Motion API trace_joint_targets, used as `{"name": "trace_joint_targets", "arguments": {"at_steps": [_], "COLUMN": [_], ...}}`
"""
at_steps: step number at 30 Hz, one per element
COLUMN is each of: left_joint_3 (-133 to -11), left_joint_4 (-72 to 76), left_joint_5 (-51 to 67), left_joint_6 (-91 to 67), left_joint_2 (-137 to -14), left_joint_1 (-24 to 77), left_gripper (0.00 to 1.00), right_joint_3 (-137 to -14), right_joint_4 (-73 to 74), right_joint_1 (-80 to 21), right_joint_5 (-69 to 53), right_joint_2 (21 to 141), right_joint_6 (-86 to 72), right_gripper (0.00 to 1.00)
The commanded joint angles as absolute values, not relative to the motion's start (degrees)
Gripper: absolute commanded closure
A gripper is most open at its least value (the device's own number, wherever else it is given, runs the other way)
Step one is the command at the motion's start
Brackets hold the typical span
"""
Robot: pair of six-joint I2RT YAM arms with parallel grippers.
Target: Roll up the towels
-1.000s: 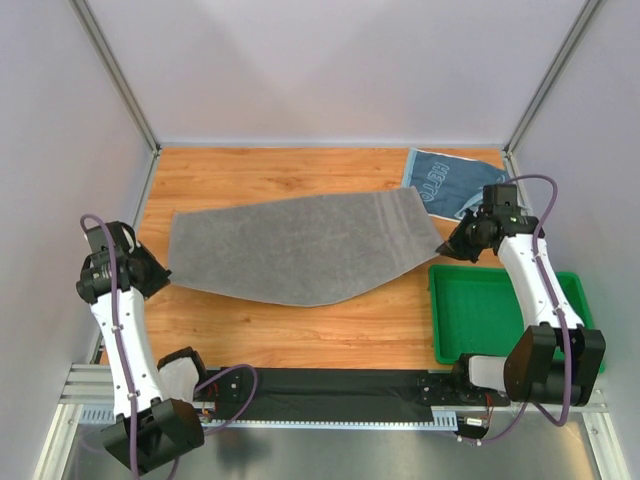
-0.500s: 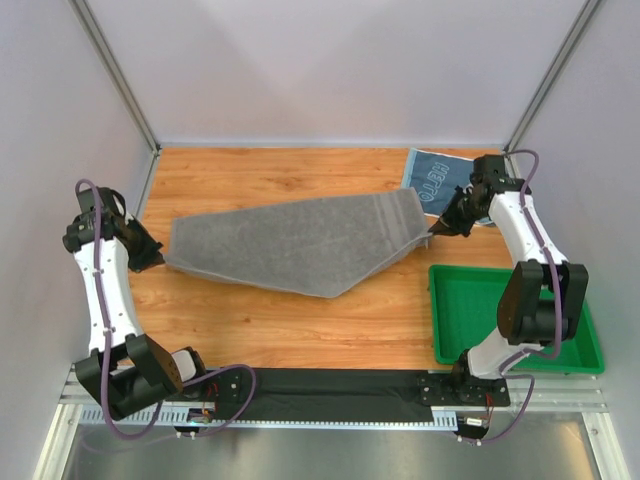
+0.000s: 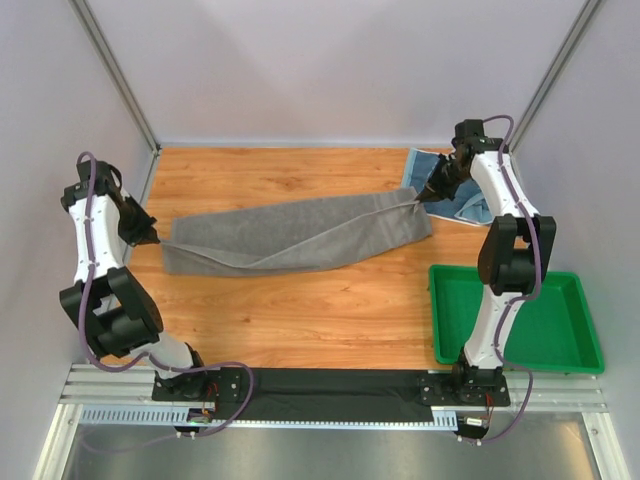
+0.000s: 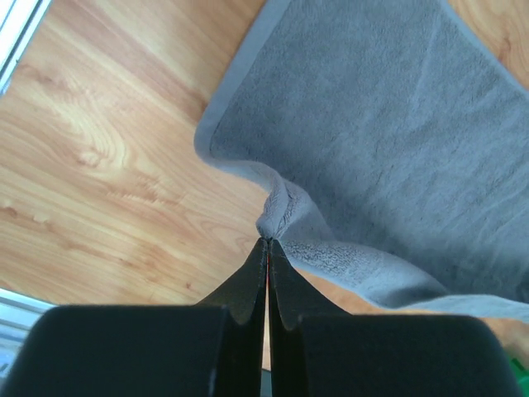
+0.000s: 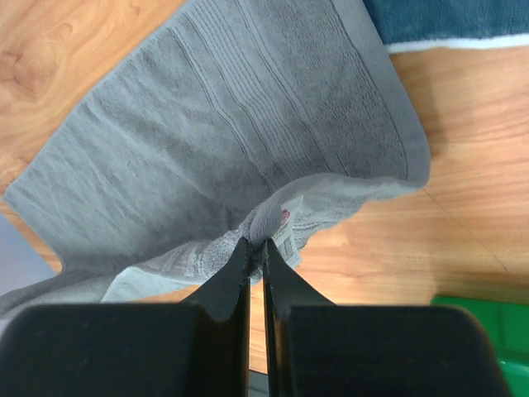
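Observation:
A large grey towel (image 3: 300, 235) lies across the wooden table, doubled over lengthwise into a long strip. My left gripper (image 3: 160, 240) is shut on its left corner, and the left wrist view shows the cloth (image 4: 372, 124) bunched at the tips of the gripper (image 4: 266, 241). My right gripper (image 3: 418, 198) is shut on the right corner. In the right wrist view the gripper (image 5: 257, 242) pinches grey cloth (image 5: 248, 141) beside a white care label (image 5: 285, 222). A blue towel (image 3: 466, 207) lies flat at the back right, partly under the right arm, and it also shows at the top of the right wrist view (image 5: 446, 16).
A green tray (image 3: 530, 320) sits at the front right of the table and appears in the right wrist view (image 5: 483, 304). White enclosure walls with metal posts bound the table at the back and both sides. The arm bases and a black rail run along the near edge.
Both grippers have carried the towel's near corners toward the back of the table. The wide grey sheet has folded over itself into a narrower strip.

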State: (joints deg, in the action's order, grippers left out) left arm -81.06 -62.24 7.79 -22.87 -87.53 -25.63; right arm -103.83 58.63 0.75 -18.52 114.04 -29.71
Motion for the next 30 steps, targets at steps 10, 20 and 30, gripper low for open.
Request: {"name": "trace_joint_targets", "arguments": {"at_steps": [10, 20, 30], "left_joint_3": [-93.77, -104.84, -115.14], "left_joint_4": [-62.05, -65.56, -69.35], "left_joint_5": [7.47, 7.65, 5.1], "left_joint_6": [-22.59, -21.8, -20.92], "left_joint_2": [-100.01, -109.41, -119.97], "left_joint_1": [-25.66, -23.73, -20.57], "left_gripper": [1.0, 1.0, 1.0], "right_joint_3": [-120.67, -127.09, -132.53], "right_joint_4": [64.16, 64.42, 64.16], "right_joint_1": [0.44, 0.53, 1.76], "right_joint_5": [-16.79, -16.35, -16.61], "right_joint_2": [125.24, 131.13, 135.17], "right_joint_6": [-29.79, -31.2, -32.17], "right_gripper": [1.0, 1.0, 1.0]}}
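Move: The left gripper holds the left end of the gray towel's raised near edge. The far left corner lies about 19 cm ahead of it, 5 cm left and 14 cm below. The right gripper holds the other end; the far right corner is some 16 cm ahead, 4 cm right and 12 cm down. From the right hand, the blue towel lies about 15 cm ahead and 18 cm right, and the green bin 26 cm back and 27 cm right. Keep both grippers shut on the gray towel's near edge and carry it forward over the part still lying flat, towards the far edge. Bring the left gripper about 12 cm forward, sinking some 4 cm as it goes and turning slightly clockwise at the end; bring the right one only about 7 cm forward and 3 cm down. ##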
